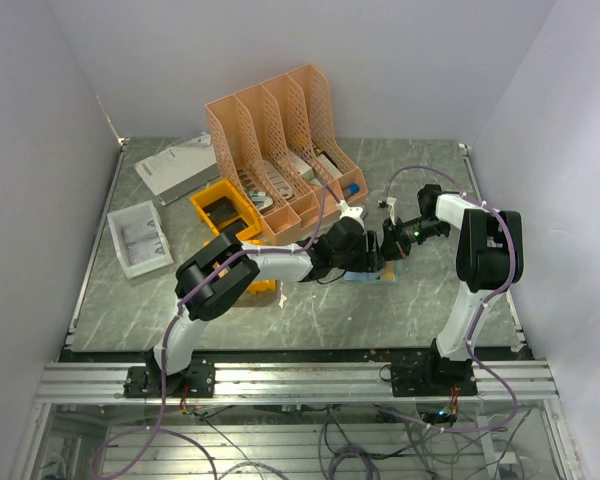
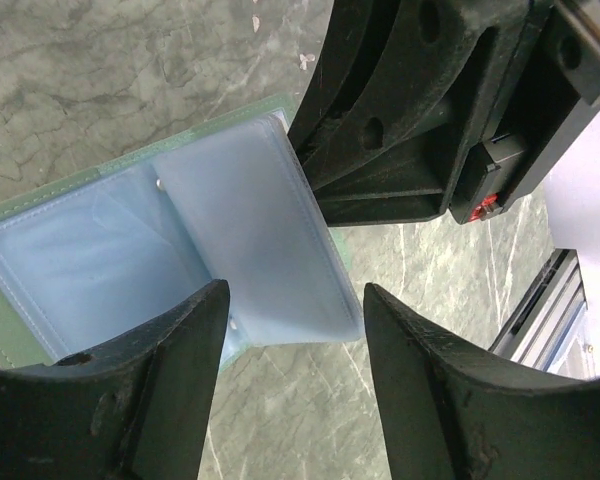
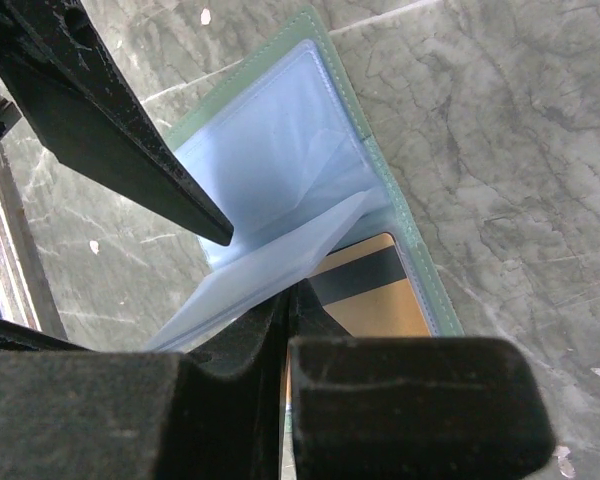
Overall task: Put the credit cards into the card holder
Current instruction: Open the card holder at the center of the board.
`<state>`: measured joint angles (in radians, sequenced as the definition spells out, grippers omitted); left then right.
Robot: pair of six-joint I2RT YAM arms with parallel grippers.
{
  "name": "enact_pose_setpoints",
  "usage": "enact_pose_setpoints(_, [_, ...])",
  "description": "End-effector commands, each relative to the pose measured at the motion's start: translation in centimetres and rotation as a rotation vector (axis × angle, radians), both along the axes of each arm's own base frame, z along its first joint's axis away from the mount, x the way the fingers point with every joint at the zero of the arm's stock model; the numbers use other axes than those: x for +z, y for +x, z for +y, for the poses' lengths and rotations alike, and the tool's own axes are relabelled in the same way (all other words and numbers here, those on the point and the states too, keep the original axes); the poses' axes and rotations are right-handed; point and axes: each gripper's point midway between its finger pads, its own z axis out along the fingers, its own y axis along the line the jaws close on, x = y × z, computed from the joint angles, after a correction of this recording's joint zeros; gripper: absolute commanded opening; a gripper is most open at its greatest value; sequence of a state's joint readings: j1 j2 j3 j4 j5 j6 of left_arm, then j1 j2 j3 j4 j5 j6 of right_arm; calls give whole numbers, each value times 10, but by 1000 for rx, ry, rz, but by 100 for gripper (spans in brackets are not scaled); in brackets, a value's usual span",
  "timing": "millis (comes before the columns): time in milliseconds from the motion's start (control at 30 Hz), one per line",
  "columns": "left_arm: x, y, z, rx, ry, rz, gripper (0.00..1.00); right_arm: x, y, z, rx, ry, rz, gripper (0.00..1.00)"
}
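The card holder (image 1: 368, 274) lies open on the marble table, green rim (image 3: 404, 206) around light blue sleeves (image 2: 80, 260). A tan-brown credit card (image 3: 380, 300) with a black stripe sits flat in the sleeve at one side. One blue leaf (image 2: 250, 230) stands lifted above it. My right gripper (image 3: 290, 300) is shut, its tips under that leaf and over the card; I cannot tell whether it pinches anything. My left gripper (image 2: 295, 290) is open, straddling the leaf's free edge without touching it. One of its fingers (image 3: 130, 150) points at the leaf. Both grippers meet over the holder (image 1: 378, 250).
Orange file racks (image 1: 280, 140) stand at the back with a yellow bin (image 1: 220, 205) beside them. A white tray (image 1: 138, 238) and a pale flat box (image 1: 175, 165) lie at the left. The table's metal rail (image 2: 550, 310) runs along the front edge.
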<state>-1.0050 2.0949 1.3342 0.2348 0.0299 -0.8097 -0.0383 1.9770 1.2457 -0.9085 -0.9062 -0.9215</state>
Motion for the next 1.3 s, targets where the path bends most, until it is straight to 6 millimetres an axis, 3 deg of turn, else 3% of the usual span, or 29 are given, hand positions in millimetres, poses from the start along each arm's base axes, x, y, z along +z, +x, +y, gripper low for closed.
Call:
enact_pose_setpoints(0, [3, 0, -4, -6, -33, 5, 65, 1, 4, 2, 7, 13, -3, 0])
enact_pose_setpoints(233, [12, 1, -2, -6, -97, 5, 69, 1, 4, 1, 6, 10, -2, 0])
enact_pose_setpoints(667, [6, 1, 4, -2, -135, 35, 67, 3, 6, -1, 3, 12, -8, 1])
enact_pose_setpoints(1000, [0, 3, 8, -2, -157, 61, 65, 28, 10, -17, -20, 54, -93, 32])
enact_pose_setpoints(1267, [2, 5, 10, -2, -195, 73, 65, 37, -16, -13, 142, 114, -290, 63])
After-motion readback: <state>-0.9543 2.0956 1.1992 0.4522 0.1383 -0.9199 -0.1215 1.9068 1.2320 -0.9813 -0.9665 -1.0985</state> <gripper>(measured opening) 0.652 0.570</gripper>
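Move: The right hand already pinches the sleeve leaf's free edge; the leaf's middle lies about 1 cm back and 1 cm left of its fingertips. The tan card lies some 3 cm below that hand and about 2 cm back, the holder's blue left page 2 cm back and 7 cm left. From the open left hand, the leaf's middle is roughly 2 cm ahead and 1 cm right, slightly below. The right fingers keep their pinch on the sleeve leaf's edge at first, then let go, opening to over half as the hand draws about 2 cm right and rises about 2.5 cm, away from the holder. The left hand stays at the leaf's back end with a fingertip against its corner, fingers still wide open, creeping 1 cm left and turning about 10 degrees. ##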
